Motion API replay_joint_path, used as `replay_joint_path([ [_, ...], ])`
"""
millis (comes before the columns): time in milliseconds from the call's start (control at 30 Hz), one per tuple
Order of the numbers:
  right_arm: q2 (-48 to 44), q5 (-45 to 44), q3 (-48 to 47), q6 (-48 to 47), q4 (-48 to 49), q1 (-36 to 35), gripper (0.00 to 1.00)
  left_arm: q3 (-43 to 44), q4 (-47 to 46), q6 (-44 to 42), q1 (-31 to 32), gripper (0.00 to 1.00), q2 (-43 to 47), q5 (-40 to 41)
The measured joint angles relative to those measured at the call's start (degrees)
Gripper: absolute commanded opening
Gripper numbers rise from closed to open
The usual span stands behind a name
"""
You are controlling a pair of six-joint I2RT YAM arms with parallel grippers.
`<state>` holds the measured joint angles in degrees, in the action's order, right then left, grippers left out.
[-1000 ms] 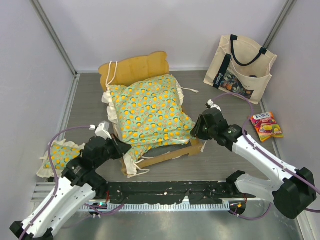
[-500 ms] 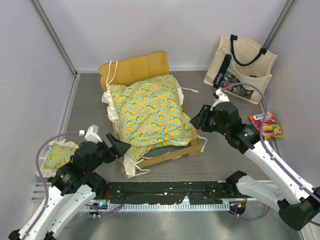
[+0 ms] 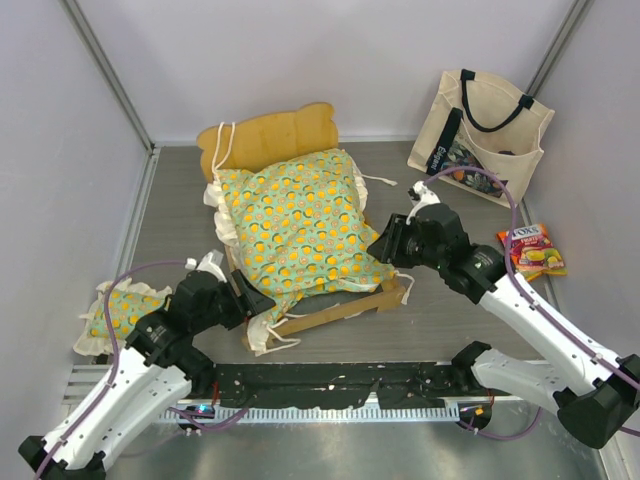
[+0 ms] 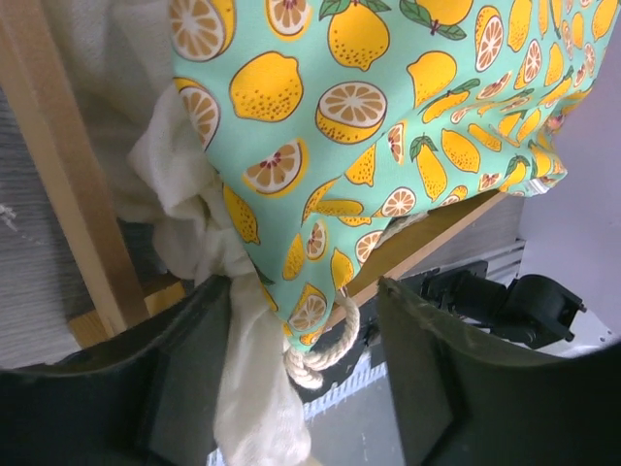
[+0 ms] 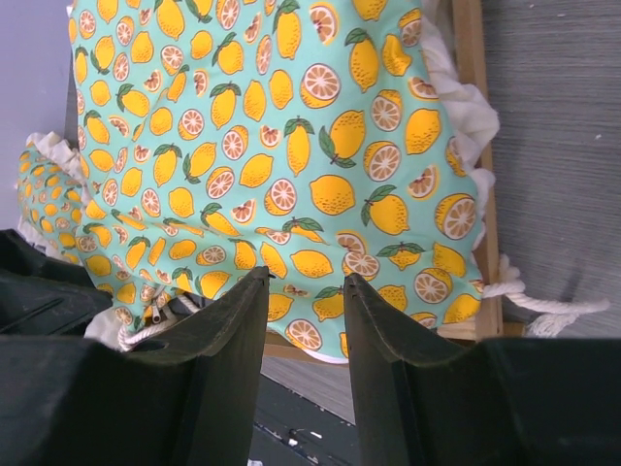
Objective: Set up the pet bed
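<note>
The pet bed's light-wood frame (image 3: 270, 135) stands mid-table, headboard at the far end. Its lemon-print cushion (image 3: 300, 225) lies on it, cream ruffle spilling over the near left corner. My left gripper (image 3: 255, 298) is at that corner. In the left wrist view it (image 4: 306, 325) is open, with the cushion's corner (image 4: 310, 243), ruffle (image 4: 194, 214) and a rope tie (image 4: 325, 354) hanging between the jaws. My right gripper (image 3: 381, 245) sits at the cushion's right edge. In the right wrist view it (image 5: 303, 282) is open just short of the cushion (image 5: 272, 126).
A small matching ruffled pillow (image 3: 120, 310) lies at the left by my left arm. A cream tote bag (image 3: 480, 135) leans at the back right, and a candy packet (image 3: 533, 250) lies near the right wall. Side walls close in the table.
My left gripper opened, drew back, then came forward again to the cushion's near left corner. My right gripper widened and shifted slightly left along the cushion's right edge.
</note>
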<state>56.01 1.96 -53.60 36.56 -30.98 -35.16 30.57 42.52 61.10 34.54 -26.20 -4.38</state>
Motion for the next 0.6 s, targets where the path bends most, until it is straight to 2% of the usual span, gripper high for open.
replay_joint_path([
  [100, 1.16, 0.17, -0.02, 0.26, 0.83, -1.51, 0.42, -0.55, -2.4, -0.11, 0.31, 0.43, -2.34, -1.07],
  [133, 1.7, 0.17, -0.11, 0.26, 0.98, -2.16, 0.42, -0.74, -3.02, -0.31, 0.52, 0.33, -3.3, -1.42],
  [200, 3.13, 0.2, -0.31, 0.24, 1.33, -3.67, 0.42, -0.79, -3.76, -1.55, 1.01, 0.21, -5.42, -2.27],
  [233, 3.91, 0.26, -0.48, 0.24, 1.55, -4.66, 0.42, -0.79, -4.2, -2.21, 1.11, 0.08, -6.49, -2.67],
  [267, 4.7, 0.31, -0.61, 0.24, 1.86, -5.6, 0.42, -0.76, -4.55, -3.02, 1.18, 0.03, -7.5, -3.17],
  [300, 5.7, 0.28, -0.74, 0.24, 2.25, -6.71, 0.42, -0.74, -4.74, -3.72, 1.2, 0.0, -8.37, -3.54],
  [400, 9.05, 0.09, -1.7, 0.04, 3.02, -10.27, 0.42, 0.35, -3.96, -6.71, 1.22, 0.0, -10.36, -4.15],
  [600, 15.23, -4.26, -2.49, -2.08, 2.73, -12.26, 0.4, 10.23, 4.98, -15.23, 1.25, 0.0, -14.03, -3.13],
])
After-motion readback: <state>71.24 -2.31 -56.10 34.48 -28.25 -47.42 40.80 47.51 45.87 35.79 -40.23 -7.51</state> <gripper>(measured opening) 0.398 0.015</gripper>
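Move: Just right of the left hand by about 2 cm, level with it ahead and some 2 cm below, is the near left corner of the lemon-print cover; the frame's near left corner lies about 3 cm left of that hand, 4 cm back and 6 cm down. The right hand faces cloth inside the cover's right front corner, roughly 7 cm left, 1 cm back and 8 cm down; the frame's near right corner is 7 cm back from that hand, 1 cm right and 13 cm below. Dipping some 2 cm down and nearly as far right, the left hand shuts its open fingers on the cover's near left corner, pinching the cloth, then rises about 3 cm, rolling and turning clockwise. Meanwhile the right hand sweeps about 6 cm left over the cover, sinking nearly as far towards the cloth and tipping down, its part-open fingers unchanged. ##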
